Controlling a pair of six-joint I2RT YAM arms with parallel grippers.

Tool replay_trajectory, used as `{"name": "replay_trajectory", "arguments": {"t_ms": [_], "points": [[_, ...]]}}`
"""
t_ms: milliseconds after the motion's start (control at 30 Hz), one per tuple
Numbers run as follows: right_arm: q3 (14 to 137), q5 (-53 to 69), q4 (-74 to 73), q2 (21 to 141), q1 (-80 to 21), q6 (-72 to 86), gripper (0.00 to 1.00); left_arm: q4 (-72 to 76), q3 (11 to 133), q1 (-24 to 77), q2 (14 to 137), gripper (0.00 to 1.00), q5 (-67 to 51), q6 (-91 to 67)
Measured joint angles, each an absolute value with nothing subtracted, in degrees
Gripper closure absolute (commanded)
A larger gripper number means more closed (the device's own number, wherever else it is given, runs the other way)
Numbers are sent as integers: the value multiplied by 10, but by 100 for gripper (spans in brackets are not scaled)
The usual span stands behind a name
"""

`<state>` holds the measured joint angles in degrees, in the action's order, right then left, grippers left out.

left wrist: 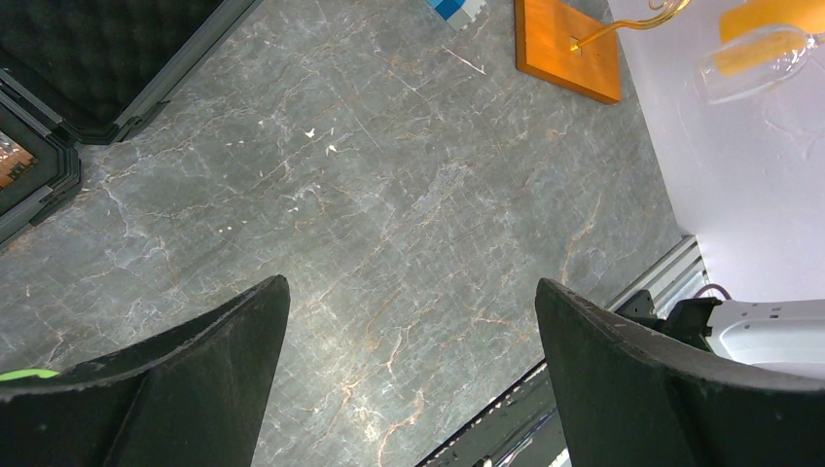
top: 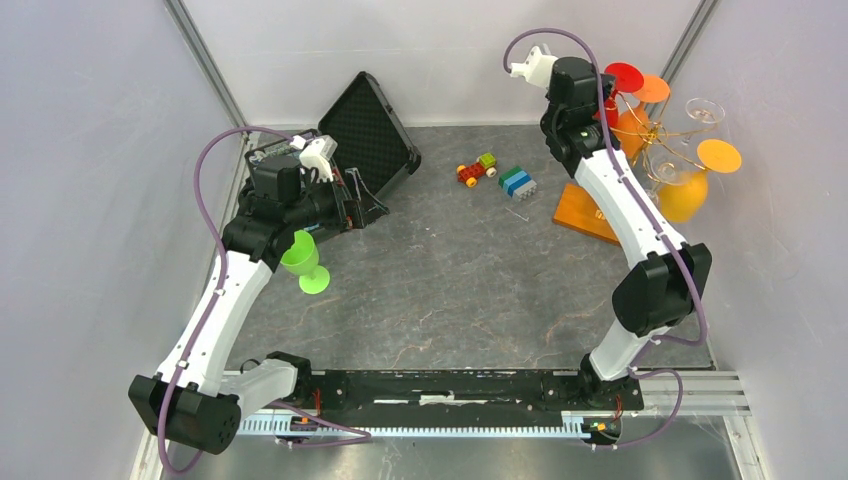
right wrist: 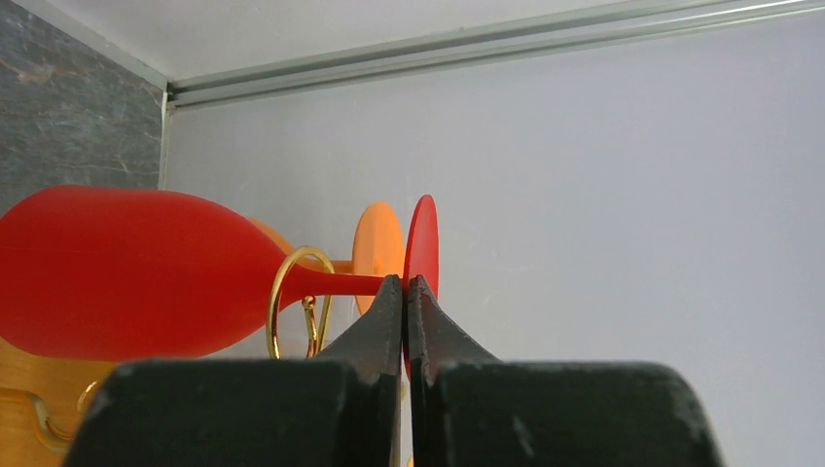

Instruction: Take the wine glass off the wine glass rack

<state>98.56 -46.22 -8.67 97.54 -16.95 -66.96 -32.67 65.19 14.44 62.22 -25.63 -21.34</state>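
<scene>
The wine glass rack (top: 662,131) is a gold wire tree on an orange wooden base (top: 583,211) at the back right. Several glasses hang from it, among them a red wine glass (right wrist: 117,272) hanging upside down in a gold loop (right wrist: 290,300). My right gripper (right wrist: 405,282) is shut on the thin red foot disc (right wrist: 422,233) of that glass, up beside the rack (top: 604,100). My left gripper (left wrist: 411,285) hangs open over bare table at the left, nothing between its fingers. A green wine glass (top: 305,262) stands on the table under the left arm.
An open black case (top: 370,130) lies at the back left. A small toy car (top: 477,168) and a blue-green brick stack (top: 517,182) sit mid-back. Orange glasses (top: 685,195) and a clear glass (top: 703,112) hang on the rack near the right wall.
</scene>
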Motion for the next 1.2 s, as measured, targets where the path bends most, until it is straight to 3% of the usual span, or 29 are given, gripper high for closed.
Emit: {"name": "replay_trajectory", "arguments": {"t_ms": [300,667,1200], "points": [[976,-484,-82,977,-161,-660,100,-327,652,144,622,0,-256,-213],[975,-465,-198,952,-167,-575,100,-326,652,144,617,0,-256,-213],[963,-216,-275,806,-206,-430,100,-296,640,144,521,0,-210,-214]]}}
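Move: My right hand already pinches the red wine glass at the stem just under its foot; the glass's middle hangs about 8 cm below, its neck still beside a gold hook. The orange glass is some 6 cm to the right, 1 cm back and 11 cm lower; the rack's hub is 6 cm right, 7 cm back, 8 cm lower. From my open left hand, the red glass lies roughly 45 cm right, 20 cm ahead and 5 cm higher. Keeping my pinch on the stem, I ease my right hand a little right, dip it about 3 cm, then draw it back and swing it left and up, away from the rack and towards my left hand, rolling and turning counter-clockwise some 25 degrees each so the bowl swings out left. Late on, my empty, open left hand lifts about 5 cm, tipping its fingers up. ##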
